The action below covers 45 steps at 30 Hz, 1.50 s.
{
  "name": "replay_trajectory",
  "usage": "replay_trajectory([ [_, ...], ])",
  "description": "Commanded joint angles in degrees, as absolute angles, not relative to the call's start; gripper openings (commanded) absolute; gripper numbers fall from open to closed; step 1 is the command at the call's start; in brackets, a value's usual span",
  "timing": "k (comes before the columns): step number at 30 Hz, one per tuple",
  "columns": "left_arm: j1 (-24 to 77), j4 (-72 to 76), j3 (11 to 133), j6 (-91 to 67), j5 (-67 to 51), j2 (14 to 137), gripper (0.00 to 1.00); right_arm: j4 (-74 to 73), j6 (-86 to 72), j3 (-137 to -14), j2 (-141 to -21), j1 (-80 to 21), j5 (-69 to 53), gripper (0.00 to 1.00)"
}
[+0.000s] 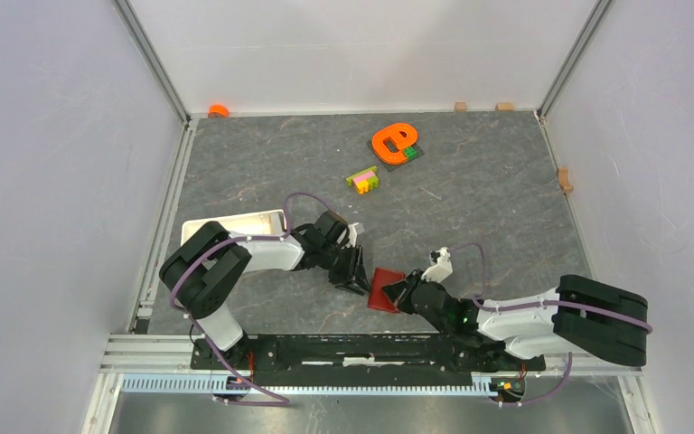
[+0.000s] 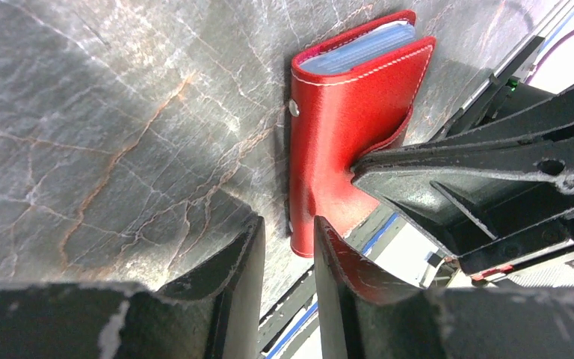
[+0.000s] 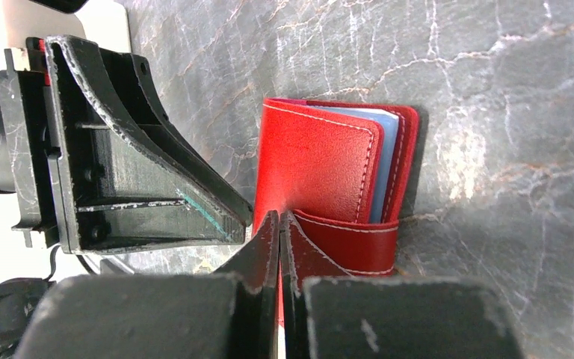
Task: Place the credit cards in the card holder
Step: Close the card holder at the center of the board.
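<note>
The dark red card holder [image 1: 383, 289] lies folded on the grey table between my two grippers. Clear bluish plastic sleeves show edge-on inside it, also in the left wrist view [image 2: 362, 46]. The tan-orange card is not in view. My right gripper [image 3: 279, 218] is shut, its tips pressed on the holder's cover [image 3: 314, 168] beside the snap tab [image 3: 347, 243]. My left gripper [image 2: 288, 232] is slightly open and empty, just off the holder's left edge [image 2: 336, 142]. In the top view the left gripper [image 1: 354, 276] and right gripper [image 1: 399, 294] flank the holder.
A white tray [image 1: 235, 221] stands behind the left arm. An orange e-shaped toy [image 1: 393, 142] and a small stack of coloured blocks [image 1: 362, 179] lie at the back. The metal rail [image 1: 361, 348] runs along the near edge, close to the holder.
</note>
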State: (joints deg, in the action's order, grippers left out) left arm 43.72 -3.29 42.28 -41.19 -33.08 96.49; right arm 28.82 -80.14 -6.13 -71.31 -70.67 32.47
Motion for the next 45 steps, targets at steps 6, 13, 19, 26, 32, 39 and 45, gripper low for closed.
replay_trajectory([
  [6,43.55,-5.14,44.47,-39.29,-32.0,93.43,0.37,22.1,-67.49,7.61,-85.52,-60.5,12.86,0.0],
  [13,43.51,-5.3,44.56,-39.09,-32.12,93.01,0.36,33.02,-68.2,11.13,-93.46,-56.15,6.93,0.0],
  [19,42.78,-6.53,44.73,-38.59,-31.29,90.79,0.36,32.26,-67.3,8.99,-97.89,-53.66,4.01,0.0],
  [26,40.05,-8.33,44.99,-37.47,-31.79,84.85,0.36,30.84,-66.86,6.73,-100.2,-51.18,2.66,0.0],
  [32,39.75,-11.02,45.76,-35.18,-29.5,80.44,0.37,31.49,-65.6,3.61,-106.25,-48.89,0.17,0.0],
  [39,39.29,-11.48,46.29,-34.71,-29.44,80.24,0.37,36.19,-66.05,1.52,-114.2,-48.16,-4.7,0.0],
  [45,39.29,-12.85,46.94,-33.2,-27.38,79.22,0.37,38.88,-64.76,-1.14,-118.36,-46.34,-6.95,0.0],
])
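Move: The red card holder lies right under my closed right fingertips, its middle about 1 cm farther out and 1 cm lower. From my left hand, which hovers at its left edge, it is some 4 cm to the right and 1 cm down. The toy blocks stand about 27 cm ahead of my right hand and 5 cm to its left; the white tray sits roughly 13 cm ahead of my left hand and 31 cm to its left. I keep my shut right fingertips pressed on the holder's cover and work them about 3 cm left and a little forward, sinking slightly while the wrist rolls and turns counter-clockwise, some 25 degrees in all. My left hand, fingers still part open, hardly stirs at first, then rises about 7 cm and eases forward, away from the holder. ##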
